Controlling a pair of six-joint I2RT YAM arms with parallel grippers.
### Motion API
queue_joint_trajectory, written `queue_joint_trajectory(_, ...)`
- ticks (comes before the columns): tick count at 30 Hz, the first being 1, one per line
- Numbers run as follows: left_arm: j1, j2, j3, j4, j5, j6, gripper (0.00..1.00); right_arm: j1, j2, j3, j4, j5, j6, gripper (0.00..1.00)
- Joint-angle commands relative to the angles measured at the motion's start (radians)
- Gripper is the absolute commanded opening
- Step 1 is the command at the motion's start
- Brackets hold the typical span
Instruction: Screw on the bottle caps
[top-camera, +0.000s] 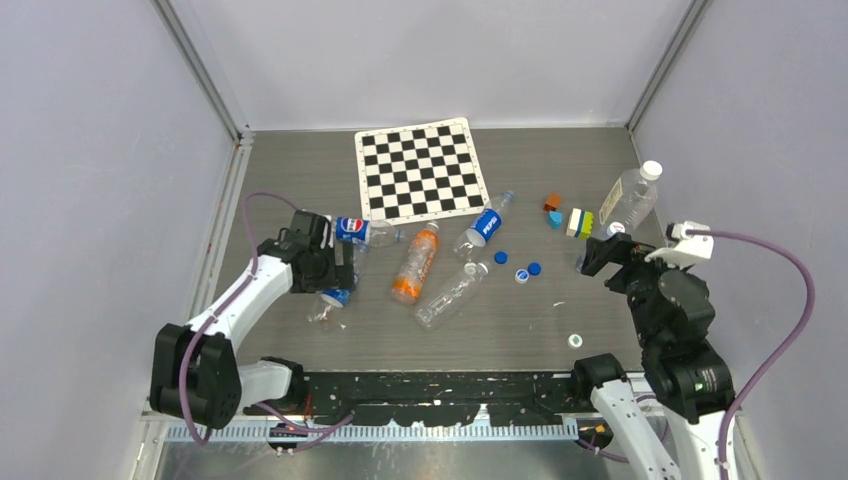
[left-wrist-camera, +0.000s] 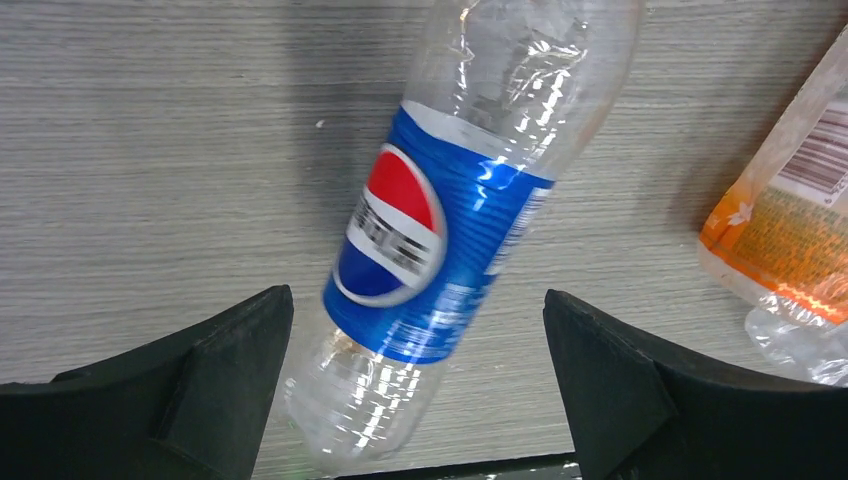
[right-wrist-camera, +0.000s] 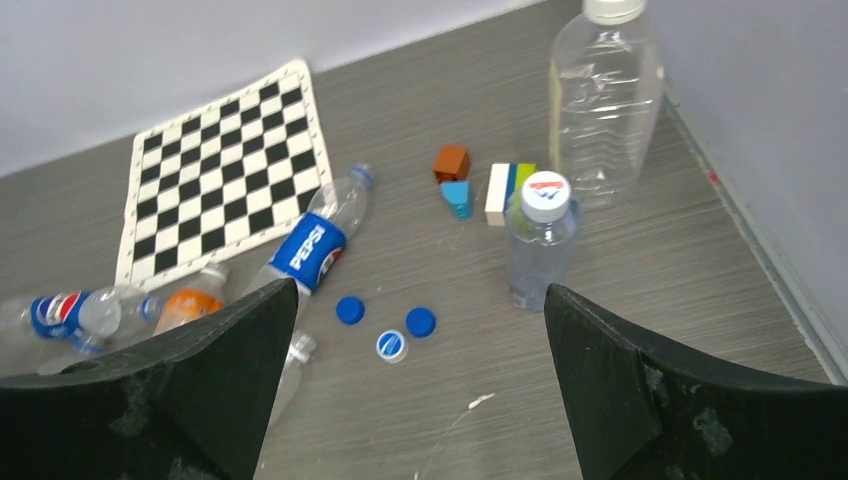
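Two blue caps and a white-and-blue cap lie loose mid-table; they show in the right wrist view as blue, blue and white-blue. A white cap lies nearer the front. My left gripper is open, its fingers either side of the base of a lying Pepsi bottle, not touching it. My right gripper is open and empty, above the table right of the caps.
A second Pepsi bottle, an orange-label bottle, a third Pepsi bottle and a clear bottle lie about. A small capped bottle and a large capped bottle stand at right. Checkerboard, blocks and sponge sit behind.
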Motion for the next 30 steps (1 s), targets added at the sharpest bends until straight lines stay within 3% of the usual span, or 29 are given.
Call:
queue_joint_trajectory(1, 0.046, 0.04, 0.011, 0.061, 0.087, -0.036, 0.99, 0.003, 0.143, 0.138, -0.097, -0.16, 0.031, 1.0)
queue_joint_trajectory(7, 0.088, 0.093, 0.03, 0.065, 0.115, -0.042, 0.97, 0.004, 0.224, 0.204, -0.166, -0.289, 0.196, 1.0)
queue_joint_trajectory(13, 0.089, 0.143, 0.048, 0.094, 0.174, -0.046, 0.93, 0.004, 0.188, 0.16, -0.103, -0.432, 0.373, 1.0)
queue_joint_trajectory(18, 0.088, 0.2, 0.089, 0.081, 0.169, -0.028, 0.88, 0.003, 0.141, 0.117, -0.038, -0.512, 0.401, 1.0)
queue_joint_trajectory(25, 0.088, 0.269, 0.091, 0.076, 0.201, -0.032, 0.79, 0.003, 0.161, 0.088, 0.038, -0.56, 0.309, 0.97)
queue_joint_trajectory(30, 0.087, 0.295, 0.092, 0.062, 0.23, -0.024, 0.65, 0.002, 0.247, 0.118, -0.01, -0.545, 0.294, 1.0)
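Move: The leftmost Pepsi bottle lies under the open left fingers, its middle about 1 cm ahead, 1 cm right and 5 cm below. The crosswise Pepsi bottle lies 15 cm ahead and 8 cm right, the orange bottle 6 cm ahead and 20 cm right, both 5 cm down. From the right hand, the three loose caps lie some 15 cm ahead, 8 cm left and 29 cm down; the small upright bottle is 15 cm ahead, 11 cm right and 20 cm down. The leftmost Pepsi bottle is straddled at its label: the left hand sinks about 4 cm, easing slightly forward and right while tipping steeper, and its fingers close by roughly a third until they flank the label on both sides. The empty right hand stays high and open, swinging some 10 cm left towards the loose caps, turning counter-clockwise and rolling its left side up. ##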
